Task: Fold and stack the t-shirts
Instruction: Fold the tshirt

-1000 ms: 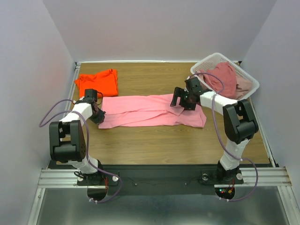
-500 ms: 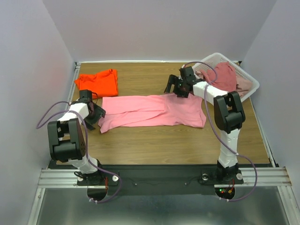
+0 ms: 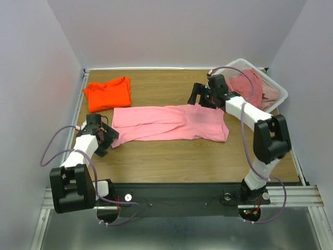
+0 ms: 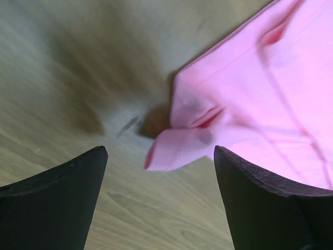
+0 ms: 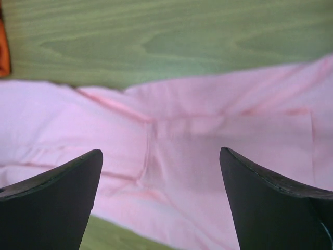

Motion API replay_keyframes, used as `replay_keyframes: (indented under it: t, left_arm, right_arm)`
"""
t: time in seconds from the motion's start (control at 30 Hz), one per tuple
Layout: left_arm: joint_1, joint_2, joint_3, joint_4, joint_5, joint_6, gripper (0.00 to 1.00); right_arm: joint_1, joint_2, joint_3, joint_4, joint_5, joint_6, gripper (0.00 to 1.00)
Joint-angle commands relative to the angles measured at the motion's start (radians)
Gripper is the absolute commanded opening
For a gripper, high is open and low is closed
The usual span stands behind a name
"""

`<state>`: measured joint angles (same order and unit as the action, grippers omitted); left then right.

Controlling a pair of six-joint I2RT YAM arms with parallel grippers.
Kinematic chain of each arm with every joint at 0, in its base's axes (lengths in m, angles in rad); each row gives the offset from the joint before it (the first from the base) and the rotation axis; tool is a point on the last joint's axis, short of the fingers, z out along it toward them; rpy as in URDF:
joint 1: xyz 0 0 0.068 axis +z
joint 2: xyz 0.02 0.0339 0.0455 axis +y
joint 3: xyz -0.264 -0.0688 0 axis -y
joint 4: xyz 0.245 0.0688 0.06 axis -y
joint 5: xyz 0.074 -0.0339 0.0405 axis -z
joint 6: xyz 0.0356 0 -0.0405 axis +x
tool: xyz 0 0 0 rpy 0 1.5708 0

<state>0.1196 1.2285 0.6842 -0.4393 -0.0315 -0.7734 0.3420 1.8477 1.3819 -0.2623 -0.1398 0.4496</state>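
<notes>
A light pink t-shirt [image 3: 171, 123] lies as a long folded band across the middle of the table. My left gripper [image 3: 107, 141] is open just off its near left corner, and nothing is between the fingers. In the left wrist view that corner [image 4: 177, 148] curls on the wood ahead of the open left gripper [image 4: 159, 151]. My right gripper [image 3: 200, 98] hangs open over the shirt's far edge, and the right wrist view shows pink cloth [image 5: 208, 135] below the open right gripper [image 5: 160, 152]. An orange t-shirt [image 3: 108, 92] lies folded at the back left.
A white slatted basket [image 3: 277, 89] stands at the back right corner and holds a dusty rose t-shirt [image 3: 243, 83] and a paler one. Walls close in the table on the left, back and right. A sliver of orange cloth [image 5: 2, 52] shows at the right wrist view's left edge.
My left gripper opened, let go of the pink shirt's left corner and drew back toward the near left. My right gripper, open throughout, moved off the shirt's middle to its far edge.
</notes>
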Motion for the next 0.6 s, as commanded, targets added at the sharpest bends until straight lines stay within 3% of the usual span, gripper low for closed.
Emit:
replay_keyframes:
  t: [0.0,0.07,0.1,0.27,0.47,0.5,0.57]
  left_arm:
    - [-0.008,-0.063,-0.122,0.042,0.074,-0.044,0.96]
    - [-0.008,-0.070,-0.136,0.059,0.070,-0.053,0.93]
    - [-0.008,-0.069,-0.140,0.069,0.067,-0.062,0.87]
    - [-0.006,-0.037,-0.129,0.105,0.055,-0.069,0.73]
    - [-0.008,0.014,-0.135,0.140,0.101,-0.064,0.28]
    - [-0.008,0.005,-0.141,0.137,0.101,-0.063,0.12]
    - [-0.008,-0.012,-0.146,0.131,0.096,-0.063,0.00]
  right_arm:
    - [0.012,-0.174,-0.167,0.066,-0.026,0.004,1.00]
    - [0.017,-0.258,-0.294,0.081,-0.047,0.018,1.00]
    - [0.018,-0.286,-0.367,0.093,-0.050,0.026,1.00]
    - [0.017,-0.435,-0.492,0.101,-0.041,0.049,1.00]
    - [0.017,-0.510,-0.547,0.100,-0.030,0.072,1.00]
    - [0.017,-0.521,-0.558,0.101,-0.029,0.074,1.00]
    - [0.017,-0.525,-0.567,0.100,-0.029,0.080,1.00]
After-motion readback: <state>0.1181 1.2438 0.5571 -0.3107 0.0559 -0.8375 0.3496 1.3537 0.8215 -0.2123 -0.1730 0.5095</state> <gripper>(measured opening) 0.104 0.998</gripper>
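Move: Just under the left hand's open fingers lies the near left corner of the pink t-shirt, about 3 cm down, 2 cm to the right and 1 cm back; the orange folded shirt is some 21 cm ahead of that hand and 1 cm to its left. From the right hand, the pink t-shirt's near right corner is roughly 14 cm back, 13 cm right and 10 cm below, while the white basket stands about 8 cm farther out and 23 cm right. The left fingers shut from wide open on the bunched near left corner of the pink t-shirt and pinch it as the hand, after a quick dip back, eases forward again and settles about 3 cm lower and 2 cm to the right. Meanwhile the right hand, open throughout, sweeps about 13 cm back and slightly right above the shirt, towards its near right corner, slowing at the end. ##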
